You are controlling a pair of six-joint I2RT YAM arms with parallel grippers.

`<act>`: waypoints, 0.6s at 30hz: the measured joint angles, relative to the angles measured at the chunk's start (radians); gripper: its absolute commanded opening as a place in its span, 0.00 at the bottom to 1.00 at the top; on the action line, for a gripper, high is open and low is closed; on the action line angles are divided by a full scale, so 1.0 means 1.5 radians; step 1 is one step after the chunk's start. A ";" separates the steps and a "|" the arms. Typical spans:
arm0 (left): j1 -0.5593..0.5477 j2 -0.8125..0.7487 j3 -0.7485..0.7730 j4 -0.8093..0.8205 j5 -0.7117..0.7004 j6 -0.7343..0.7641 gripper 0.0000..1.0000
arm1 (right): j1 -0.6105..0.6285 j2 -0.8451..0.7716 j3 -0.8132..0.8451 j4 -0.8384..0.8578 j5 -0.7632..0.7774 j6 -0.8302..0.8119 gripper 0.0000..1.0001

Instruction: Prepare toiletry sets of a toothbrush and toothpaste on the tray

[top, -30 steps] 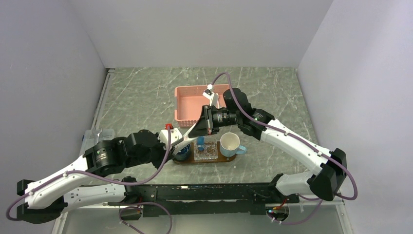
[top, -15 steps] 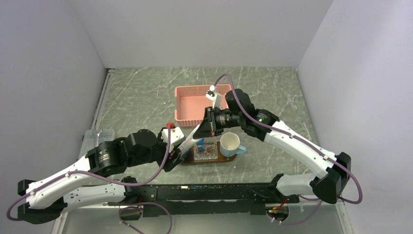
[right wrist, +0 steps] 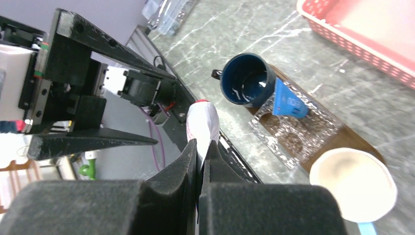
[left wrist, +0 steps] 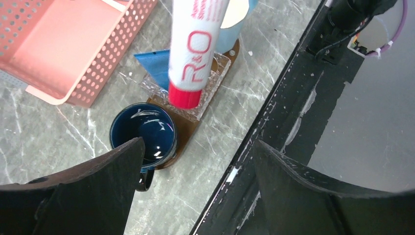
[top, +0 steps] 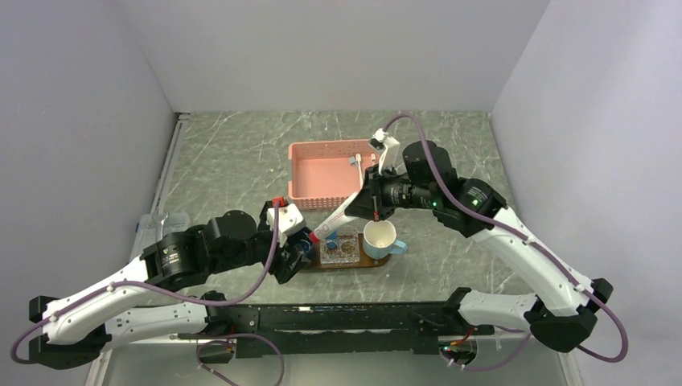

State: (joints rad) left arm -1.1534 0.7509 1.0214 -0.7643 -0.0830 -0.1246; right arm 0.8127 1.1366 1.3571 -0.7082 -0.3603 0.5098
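Observation:
My right gripper [top: 372,199] is shut on the flat end of a white toothpaste tube [top: 350,215] with red lettering and a red cap. The tube slants down-left, with its cap over the clear dish [top: 342,249]. In the right wrist view the gripper [right wrist: 200,152] pinches the tube [right wrist: 203,125]. A small flat blue toothpaste tube [left wrist: 155,66] lies on the dish, also in the right wrist view [right wrist: 288,103]. The brown tray [top: 384,259] carries the dish and two mugs. My left gripper [left wrist: 195,196] is open and empty beside the dark-blue mug [left wrist: 142,134]. I cannot make out a toothbrush.
A pink perforated basket [top: 322,173] stands behind the tray. A pale mug [top: 380,237] sits on the tray's right end. The black frame rail [top: 338,318] runs along the near table edge. A clear container [top: 161,223] lies at the left edge.
My right gripper has moved right and back with the white tube. The tube's cap end has come away from my left gripper, which has shifted a little right.

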 measured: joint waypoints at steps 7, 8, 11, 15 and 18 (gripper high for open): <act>0.064 0.018 0.015 0.013 -0.001 -0.003 0.85 | 0.000 -0.022 0.043 -0.100 0.104 -0.052 0.00; 0.095 0.021 0.015 0.014 0.011 -0.003 0.85 | 0.000 -0.021 0.045 -0.107 0.113 -0.056 0.00; 0.186 0.021 0.015 0.017 0.038 -0.008 0.85 | 0.000 -0.020 0.052 -0.138 0.151 -0.070 0.00; 0.270 0.020 0.015 0.021 0.052 -0.014 0.85 | 0.000 -0.014 0.056 -0.166 0.192 -0.085 0.00; 0.316 0.020 0.015 0.031 0.058 -0.023 0.85 | 0.000 -0.003 0.057 -0.177 0.210 -0.097 0.00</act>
State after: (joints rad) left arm -0.6788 0.7811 1.0443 -0.7185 0.0040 -0.1589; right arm 0.8127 1.1324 1.4433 -0.9741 -0.0452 0.3645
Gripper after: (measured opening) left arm 0.854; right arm 0.041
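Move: The clear holder on the tray is roughly 5 cm left, 4 cm ahead and 28 cm below the right hand. At about the same depth, the light-blue mug stands some 5 cm right and 5 cm ahead of this hand. The blue toothpaste in the holder is about 7 cm left, 5 cm ahead and 24 cm down. From the left hand, the holder is some 11 cm ahead, 9 cm right and 22 cm down. Still pinching the white toothpaste tube by its tail, the right hand draws about 6 cm to the right and slightly forward, then sinks a little, while the wrist tips the fingers some 20 degrees further down to bring the cap end over the holder. The left hand, open and already clear of the tube, swings about 9 cm forward and 5 cm left, turning counter-clockwise. ##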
